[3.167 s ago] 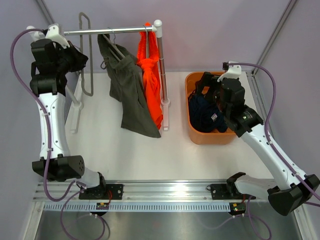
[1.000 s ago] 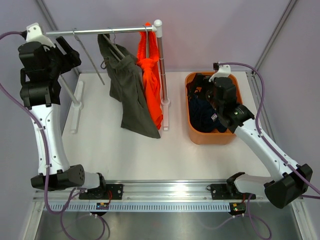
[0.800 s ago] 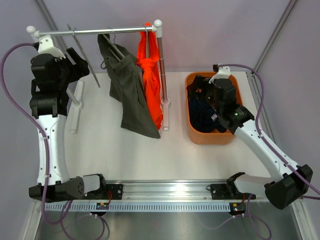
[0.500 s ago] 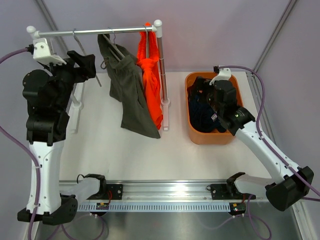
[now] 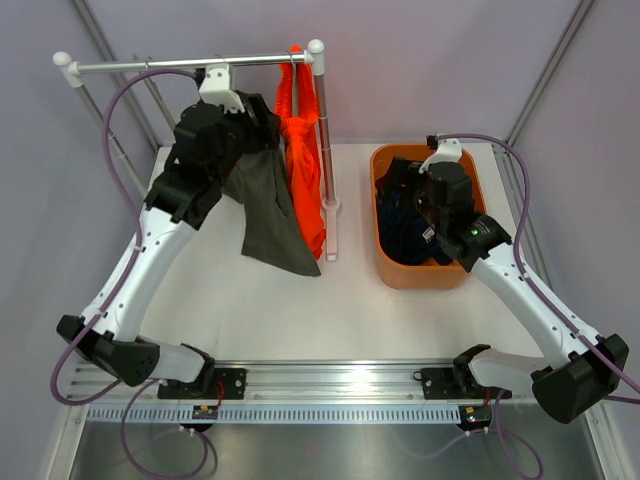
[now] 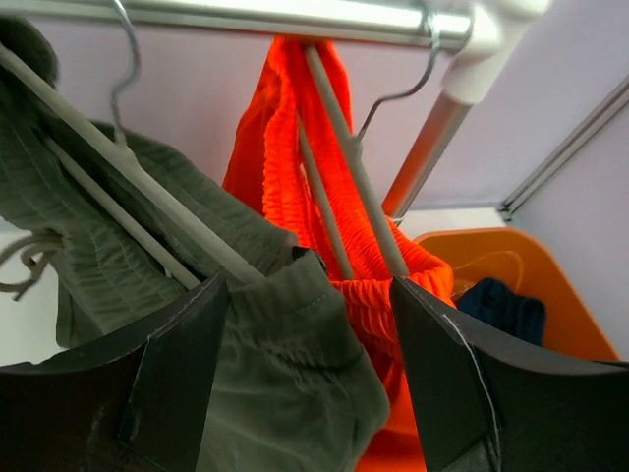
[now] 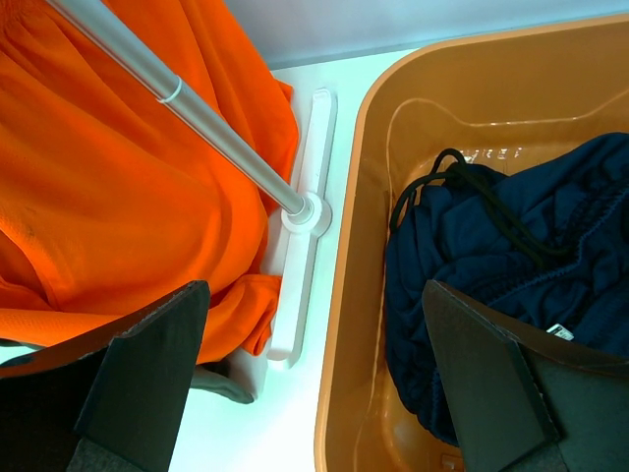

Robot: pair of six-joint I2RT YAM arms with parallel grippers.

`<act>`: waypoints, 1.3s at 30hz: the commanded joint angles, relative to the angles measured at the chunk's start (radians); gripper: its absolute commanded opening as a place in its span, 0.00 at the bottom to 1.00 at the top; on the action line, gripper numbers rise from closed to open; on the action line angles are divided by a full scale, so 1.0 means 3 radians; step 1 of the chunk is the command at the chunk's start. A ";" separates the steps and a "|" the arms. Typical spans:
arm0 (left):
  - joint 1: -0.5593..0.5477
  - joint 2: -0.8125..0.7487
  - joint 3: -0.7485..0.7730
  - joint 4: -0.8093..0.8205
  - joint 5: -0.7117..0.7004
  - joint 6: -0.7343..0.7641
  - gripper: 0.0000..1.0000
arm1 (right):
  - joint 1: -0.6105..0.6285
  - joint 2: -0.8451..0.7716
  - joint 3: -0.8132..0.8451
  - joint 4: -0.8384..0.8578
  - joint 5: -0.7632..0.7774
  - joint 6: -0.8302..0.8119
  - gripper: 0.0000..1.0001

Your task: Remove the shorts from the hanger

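Note:
Olive-grey shorts (image 5: 270,215) and bright orange shorts (image 5: 305,170) hang on grey hangers from the rack rail (image 5: 130,66). The dark navy shorts (image 5: 405,225) lie in the orange bin (image 5: 420,280). My left gripper (image 6: 314,379) is open at the rail. Its fingers (image 6: 182,379) straddle a fold of the olive-grey shorts (image 6: 295,393) just under their hanger (image 6: 147,202), and the orange shorts (image 6: 295,177) hang right behind on their own hanger (image 6: 354,167). My right gripper (image 7: 319,383) is open and empty above the bin's left rim (image 7: 344,324), beside the navy shorts (image 7: 501,256).
The rack's right post (image 7: 216,128) and its white foot (image 7: 300,275) stand between the orange shorts (image 7: 128,177) and the bin. The rack's left post (image 5: 66,62) rises at the back left. Grey walls close in the table at the back and sides.
My left arm has swung from the rack's left end rightwards to the olive-grey shorts, and its jaws now sit round their cloth. The right arm has barely moved.

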 commanded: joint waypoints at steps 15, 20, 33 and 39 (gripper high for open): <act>-0.0374 -0.0033 0.0010 0.0022 -0.1922 0.0115 0.68 | 0.0003 0.0038 -0.0034 0.0028 -0.0017 -0.0024 1.00; -0.0374 -0.0232 -0.0088 -0.0034 -0.2019 0.0135 0.67 | 0.0003 0.0053 -0.0039 0.0048 -0.0068 0.0007 1.00; -0.0139 0.0093 0.0494 -0.0079 -0.1324 0.0344 0.71 | -0.0002 0.0089 -0.0064 0.0053 -0.0073 -0.0013 0.99; 0.0065 0.0677 0.1545 -0.0650 -0.0998 0.0375 0.69 | -0.0002 0.0110 -0.0085 0.0063 -0.0038 -0.0070 1.00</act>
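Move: Ahead of the left hand hang the olive shorts, their middle about 5 cm forward, 2 cm left and some 10 cm below it; their hanger's hook sits on the rail about 9 cm ahead, 7 cm left and 8 cm above the hand. The orange shorts hang some 7 cm ahead, 5 cm right and 8 cm lower. From the right hand, the olive shorts lie roughly 23 cm left and 1 cm ahead, about level. Dipping about 2 cm and nudging forward at the olive shorts' near side, the left hand then sweeps some 8 cm left and 5 cm back, turning about 25 degrees counter-clockwise, before heading forward and up about 5 cm towards the hanger's top under the rail, fingers staying open. The right hand sinks about 2 cm by the bin, also open. ##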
